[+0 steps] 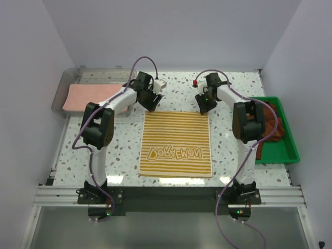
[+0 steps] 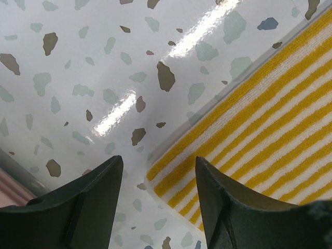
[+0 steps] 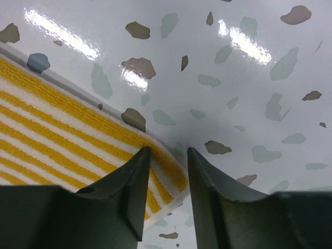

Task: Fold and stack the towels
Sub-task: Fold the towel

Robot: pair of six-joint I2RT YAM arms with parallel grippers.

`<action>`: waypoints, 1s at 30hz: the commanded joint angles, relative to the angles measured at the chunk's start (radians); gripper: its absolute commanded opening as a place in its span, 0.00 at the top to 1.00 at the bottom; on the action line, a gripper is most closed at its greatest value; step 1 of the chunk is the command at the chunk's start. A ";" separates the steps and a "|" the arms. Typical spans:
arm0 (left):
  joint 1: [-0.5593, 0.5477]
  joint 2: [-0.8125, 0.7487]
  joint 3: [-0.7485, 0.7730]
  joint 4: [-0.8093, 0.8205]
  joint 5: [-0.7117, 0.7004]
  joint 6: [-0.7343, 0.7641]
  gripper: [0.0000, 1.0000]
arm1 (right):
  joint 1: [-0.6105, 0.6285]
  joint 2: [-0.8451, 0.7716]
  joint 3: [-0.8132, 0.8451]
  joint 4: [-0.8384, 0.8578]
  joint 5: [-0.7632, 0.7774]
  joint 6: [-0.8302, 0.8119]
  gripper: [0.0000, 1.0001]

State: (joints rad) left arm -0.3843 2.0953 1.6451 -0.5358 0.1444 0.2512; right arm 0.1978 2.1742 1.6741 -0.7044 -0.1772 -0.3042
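A yellow-and-white striped towel [image 1: 176,143] lies flat in the middle of the table, printed text at its near end. My left gripper [image 1: 151,101] is open just above the towel's far left corner [image 2: 161,179], which shows between its jaws. My right gripper [image 1: 203,107] is open, jaws closer together, straddling the far right corner [image 3: 174,174]. A folded pink towel [image 1: 87,96] lies in a clear bin at the far left. Reddish-brown towels [image 1: 270,127] lie crumpled in a green tray on the right.
The clear bin [image 1: 65,83] stands at the table's far left. The green tray [image 1: 285,150] sits at the right edge. The speckled tabletop [image 1: 122,150] surrounds the striped towel. White walls close in the back and sides.
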 commanded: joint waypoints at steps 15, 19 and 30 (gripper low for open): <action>0.015 0.088 0.084 -0.019 0.086 0.118 0.48 | 0.011 0.022 -0.111 0.039 0.011 -0.058 1.00; 0.015 0.112 0.073 -0.029 0.064 0.120 0.52 | 0.011 0.016 -0.120 0.048 0.038 -0.059 1.00; 0.024 0.144 0.050 -0.128 -0.034 0.143 0.60 | 0.012 0.007 -0.132 0.059 0.169 -0.041 1.00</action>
State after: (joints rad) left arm -0.3801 2.1994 1.6852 -0.5652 0.1856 0.3550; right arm 0.2150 2.1349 1.5948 -0.6174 -0.1402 -0.3317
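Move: The left hand hangs some 4 cm above the striped towel's far-left corner, which lies about 1 cm to its left and level with it in reach; the pink towel in the grey tray is roughly 22 cm left of that hand and 5 cm farther out. The right hand is already down at the far-right corner, which lies right under its fingertips, with the green bin's middle about 27 cm to its right and 9 cm nearer the base. The right hand stays low in its place and snaps its half-open fingers fully shut, pinching the far-right corner of the striped towel. The left hand sinks almost straight down, about 4 cm, onto the far-left corner with a slight clockwise turn of some 5 degrees, while its fingers narrow around that corner from well open to under half open, one on the towel and the other just off its edge. ##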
